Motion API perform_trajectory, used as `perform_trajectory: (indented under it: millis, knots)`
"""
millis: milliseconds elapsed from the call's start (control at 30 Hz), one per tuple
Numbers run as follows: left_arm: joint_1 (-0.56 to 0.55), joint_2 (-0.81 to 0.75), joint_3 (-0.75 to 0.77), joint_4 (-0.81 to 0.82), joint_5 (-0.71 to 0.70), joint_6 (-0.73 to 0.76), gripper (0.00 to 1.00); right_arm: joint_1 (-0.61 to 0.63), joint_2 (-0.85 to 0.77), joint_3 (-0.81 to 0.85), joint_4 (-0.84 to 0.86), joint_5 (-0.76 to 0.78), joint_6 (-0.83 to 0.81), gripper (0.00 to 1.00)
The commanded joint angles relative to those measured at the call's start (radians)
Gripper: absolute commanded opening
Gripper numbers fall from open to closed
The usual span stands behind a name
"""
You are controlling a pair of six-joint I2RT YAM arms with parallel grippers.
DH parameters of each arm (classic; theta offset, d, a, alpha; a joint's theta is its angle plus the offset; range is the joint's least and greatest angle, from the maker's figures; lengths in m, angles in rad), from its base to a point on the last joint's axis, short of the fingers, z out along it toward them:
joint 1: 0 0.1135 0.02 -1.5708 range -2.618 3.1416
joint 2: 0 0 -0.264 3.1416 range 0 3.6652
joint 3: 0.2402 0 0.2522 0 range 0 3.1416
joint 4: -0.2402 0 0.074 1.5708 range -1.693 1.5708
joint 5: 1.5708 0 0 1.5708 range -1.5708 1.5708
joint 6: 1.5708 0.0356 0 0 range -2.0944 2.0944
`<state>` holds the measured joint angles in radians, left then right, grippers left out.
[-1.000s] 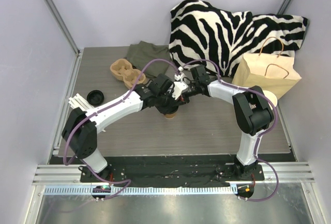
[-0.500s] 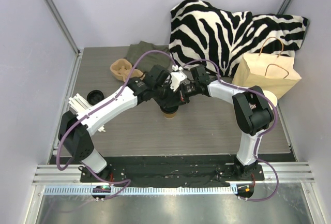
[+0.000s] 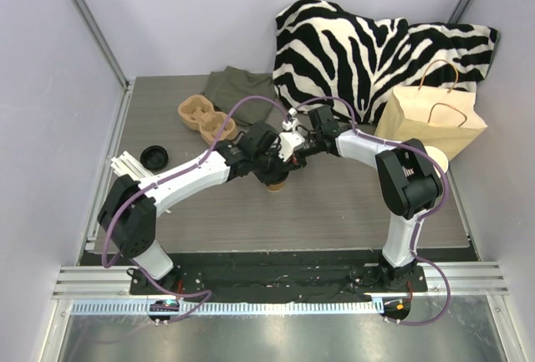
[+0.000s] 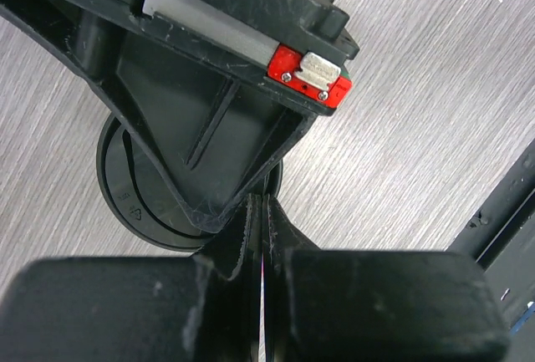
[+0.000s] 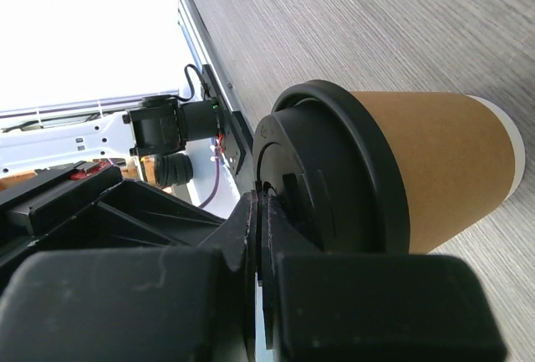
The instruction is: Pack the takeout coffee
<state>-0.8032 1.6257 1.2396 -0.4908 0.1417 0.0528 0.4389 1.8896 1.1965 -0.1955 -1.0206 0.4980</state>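
The takeout coffee [image 3: 274,184] is a brown paper cup [image 5: 435,170] with a black lid [image 5: 334,170], standing upright mid-table. Both grippers meet right over it. My left gripper [image 3: 269,166] is shut with nothing between its fingers. In the left wrist view its tips [image 4: 257,201] hover at the edge of the lid [image 4: 125,199]. My right gripper [image 3: 288,158] is shut too, and its tips [image 5: 264,203] rest against the lid's top. The right gripper's black housing, with a red tag [image 4: 309,73], crosses over the lid and hides most of it.
A pulp cup carrier [image 3: 201,116] and an olive cloth [image 3: 238,90] lie at the back left. A loose black lid [image 3: 154,158] sits by a white rack [image 3: 129,166]. A zebra-print cushion [image 3: 368,44] and a paper bag [image 3: 430,119] stand at the back right.
The left arm stretched out toward the back half a second ago and has folded back to where it was. The cup and the right arm have not moved.
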Motion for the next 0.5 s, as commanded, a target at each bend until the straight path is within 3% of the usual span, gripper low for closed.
perform_trajectory:
  millis: [0,467]
  knots:
    - [0.002,0.02,-0.057,-0.026,-0.004,-0.005,0.01,0.006,0.028,-0.023,-0.035,0.091,-0.041,0.01]
    - [0.119,-0.064,0.236,-0.213,0.065,-0.014,0.06,0.006,-0.089,0.1,-0.007,-0.019,0.016,0.01]
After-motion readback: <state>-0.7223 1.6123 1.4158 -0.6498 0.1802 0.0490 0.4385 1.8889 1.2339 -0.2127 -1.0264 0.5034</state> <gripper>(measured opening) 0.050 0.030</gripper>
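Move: Beneath my left fingertips is the black lid on the coffee cup, its middle about 3 cm ahead of them and 1 cm below; the cup body is centred likewise some 3 cm ahead, 6 cm down. The carton tray lies roughly 24 cm ahead and 22 cm to the left, the gray cloth 32 cm ahead and 12 cm to the left, both about 11 cm lower. From my right hand the lid's middle is some 3 cm left, 1 cm back and 2 cm below. I end the press on the near part of the lid: after a short hold my left fingertips come free and lift about 5 cm, quickening, while drifting some 2 cm forward over the cup, shut and hardly turning. My right hand stays close by the lid's right side with fingers shut, easing up only about 1 cm at the end. ##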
